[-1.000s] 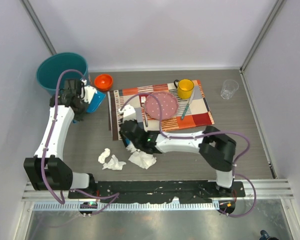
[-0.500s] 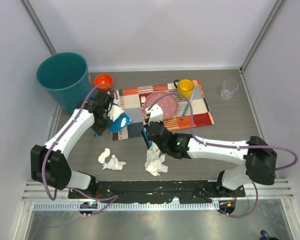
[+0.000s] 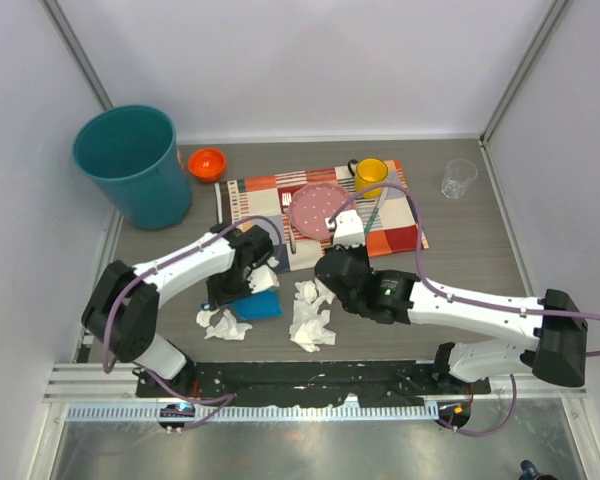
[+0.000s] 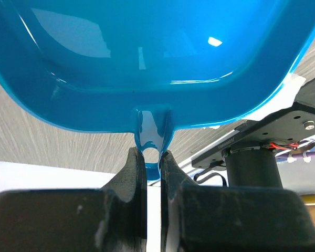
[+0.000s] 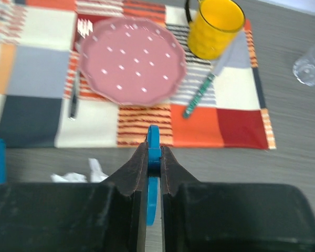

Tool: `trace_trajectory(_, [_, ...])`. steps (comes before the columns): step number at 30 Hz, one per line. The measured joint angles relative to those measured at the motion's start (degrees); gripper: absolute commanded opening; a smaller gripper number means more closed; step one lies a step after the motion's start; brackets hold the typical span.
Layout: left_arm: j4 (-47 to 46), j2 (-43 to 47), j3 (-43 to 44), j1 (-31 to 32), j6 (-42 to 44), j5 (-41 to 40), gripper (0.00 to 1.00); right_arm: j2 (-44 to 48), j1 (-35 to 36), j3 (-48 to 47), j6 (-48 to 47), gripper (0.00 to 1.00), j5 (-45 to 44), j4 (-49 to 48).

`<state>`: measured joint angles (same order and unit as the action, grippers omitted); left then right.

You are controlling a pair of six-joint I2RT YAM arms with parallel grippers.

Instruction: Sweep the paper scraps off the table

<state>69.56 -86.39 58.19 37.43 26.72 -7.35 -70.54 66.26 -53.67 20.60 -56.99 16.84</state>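
Crumpled white paper scraps lie on the grey wood-grain table (image 3: 460,255): a large wad (image 3: 308,318) in the middle front, a smaller one (image 3: 220,323) to its left, and a bit (image 3: 265,278) by the dustpan. My left gripper (image 3: 246,280) (image 4: 153,157) is shut on the handle of a blue dustpan (image 3: 258,306) (image 4: 147,52), which lies low between the two wads. My right gripper (image 3: 327,272) (image 5: 154,149) is shut on a thin blue handle (image 5: 154,137) just behind the large wad. In the right wrist view, scraps (image 5: 73,177) show at the lower left.
A patchwork placemat (image 3: 270,195) at the back holds a pink plate (image 3: 322,208), a yellow mug (image 3: 370,177), a knife (image 3: 373,215) and a fork (image 5: 73,97). A teal bin (image 3: 135,160) and an orange bowl (image 3: 207,162) stand back left. A clear glass (image 3: 459,178) stands back right.
My left arm swung from the teal bin down to the table front, bringing the dustpan between the scraps. My right arm shifted rightward.
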Motion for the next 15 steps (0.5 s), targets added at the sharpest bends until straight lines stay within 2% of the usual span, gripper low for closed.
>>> trace_trajectory(6, [0.0,-6.6,0.1,0.1,0.6,1.0,0.00,-5.8,0.0,2.9,1.8,0.01,-3.0,4.0])
trace_trajectory(11, [-0.2,-10.5,2.3,0.3,0.7,2.3,0.00,-11.0,0.0,2.7,4.0,0.01,-0.2,3.3])
trace_trajectory(15, [-0.9,-12.1,3.5,0.3,0.7,2.4,0.00,-11.3,0.0,2.4,5.4,0.01,4.0,-1.0])
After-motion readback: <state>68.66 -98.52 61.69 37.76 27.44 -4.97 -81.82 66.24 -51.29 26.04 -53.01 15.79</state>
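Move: The heap of paper scraps lies some 13 cm back, 5 cm to the left and 20 cm below the right hand, which holds the brush; from that hand, the dustpan is about 10 cm back, 16 cm left and 18 cm down, and the pink plate 10 cm ahead, 3 cm left and 20 cm down. From the left hand, gripping the dustpan handle, the heap is about 4 cm back, 19 cm to the right and 6 cm lower; two left scraps lie about 5 cm back, level sideways, 6 cm below. The brush, still gripped in the right hand, is brought down about 8 cm towards the height of the heap, first drifting slightly right, then swinging back left to finish some 2 cm left of its start, its wrist tipping slightly downward. Meanwhile the dustpan, still pinched by its handle, is lowered about 3 cm by the left hand, edging rightward towards the heap and tilting a little. ##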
